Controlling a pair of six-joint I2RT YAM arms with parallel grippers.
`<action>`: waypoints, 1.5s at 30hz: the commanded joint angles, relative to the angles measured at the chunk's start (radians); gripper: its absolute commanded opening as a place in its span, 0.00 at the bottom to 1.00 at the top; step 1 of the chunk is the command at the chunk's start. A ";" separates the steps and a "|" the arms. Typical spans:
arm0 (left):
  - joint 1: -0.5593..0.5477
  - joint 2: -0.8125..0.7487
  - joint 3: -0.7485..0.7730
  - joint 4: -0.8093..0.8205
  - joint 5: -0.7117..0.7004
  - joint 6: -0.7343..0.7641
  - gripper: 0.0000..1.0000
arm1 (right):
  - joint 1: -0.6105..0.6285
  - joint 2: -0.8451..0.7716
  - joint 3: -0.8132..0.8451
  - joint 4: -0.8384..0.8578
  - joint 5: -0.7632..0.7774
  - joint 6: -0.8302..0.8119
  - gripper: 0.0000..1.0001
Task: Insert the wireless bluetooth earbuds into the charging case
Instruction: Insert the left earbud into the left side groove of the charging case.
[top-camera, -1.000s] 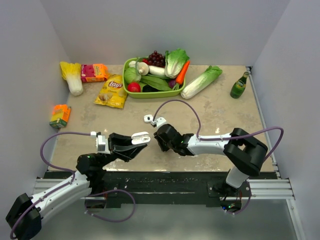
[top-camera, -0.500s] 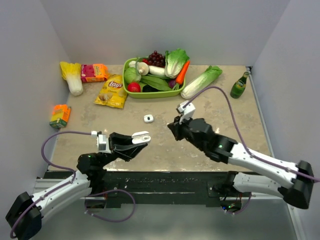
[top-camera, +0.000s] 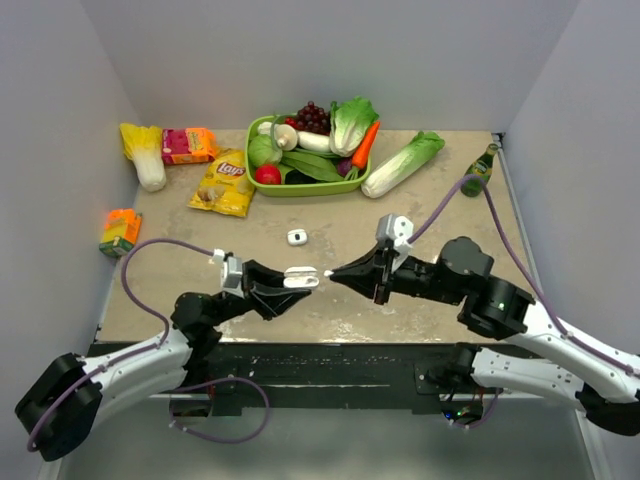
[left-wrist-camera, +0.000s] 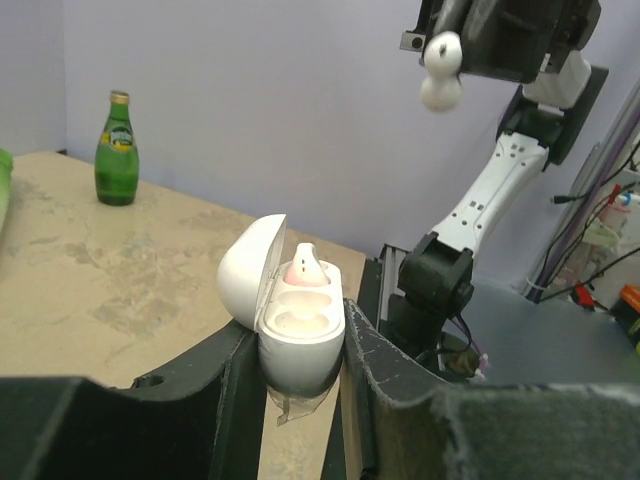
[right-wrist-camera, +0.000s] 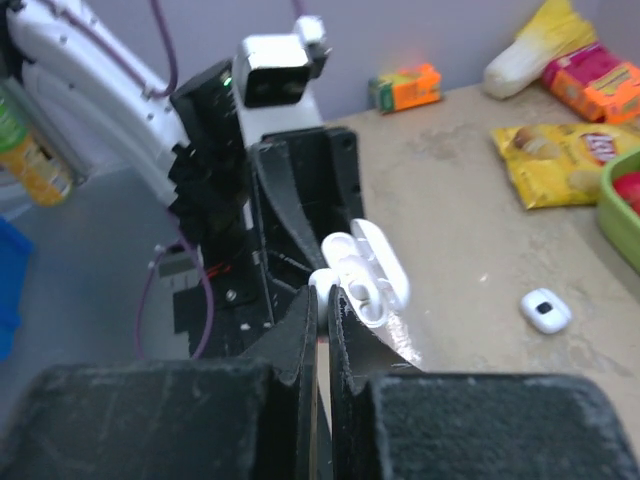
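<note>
My left gripper (top-camera: 298, 281) is shut on the base of a white charging case (left-wrist-camera: 296, 335), whose lid (left-wrist-camera: 248, 272) stands open. One earbud (left-wrist-camera: 303, 268) sits in the far slot; the near slot shows no earbud. My right gripper (top-camera: 331, 273) is shut on a second white earbud (right-wrist-camera: 322, 282), held at its fingertips (right-wrist-camera: 338, 297) just beside the open case (right-wrist-camera: 372, 268). In the left wrist view that earbud (left-wrist-camera: 440, 72) hangs above and to the right of the case. The two grippers face each other, tips nearly meeting.
A second small white case (top-camera: 296, 237) lies on the table behind the grippers. At the back stand a green basket (top-camera: 262, 184) of vegetables, a chips bag (top-camera: 224, 182), a cabbage (top-camera: 402, 163), a green bottle (top-camera: 479, 171), and an orange box (top-camera: 120, 231) at left.
My right arm left the small case on the table, shut, lifted, and swung level with an earbud to face the held case. My left gripper shifted right with the case.
</note>
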 joint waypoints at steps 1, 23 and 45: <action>-0.003 0.061 0.103 -0.018 0.113 0.038 0.00 | 0.016 0.024 0.006 -0.057 -0.132 -0.057 0.00; -0.137 0.158 0.261 -0.299 0.150 0.185 0.00 | 0.049 0.121 0.056 -0.161 -0.031 -0.089 0.00; -0.151 0.124 0.243 -0.253 0.145 0.178 0.00 | 0.068 0.148 0.047 -0.178 0.020 -0.089 0.00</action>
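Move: The charging case stands open in the left fingers, about 7 cm to the right hand's left, 2 cm farther out and 8 cm below. Another earbud already sits in its right-side groove, roughly 2 cm ahead, 6 cm left and 7 cm below the right hand. The spare white case lies on the table some 27 cm ahead, 9 cm left and 32 cm below. From the left hand, the earbud in the right fingers is about 9 cm right, 1 cm back and 9 cm up. Downward and slightly left, the right hand carries the pinched left earbud about 7 cm to the case's empty left groove, tipping its fingers down some 15 degrees, then nearly stops. Meanwhile the left hand brings the case 5 to 6 cm right to meet it, easing back a little as its fingers tip down and swing clockwise. Both grips hold; the earbud comes against the case at the end. ##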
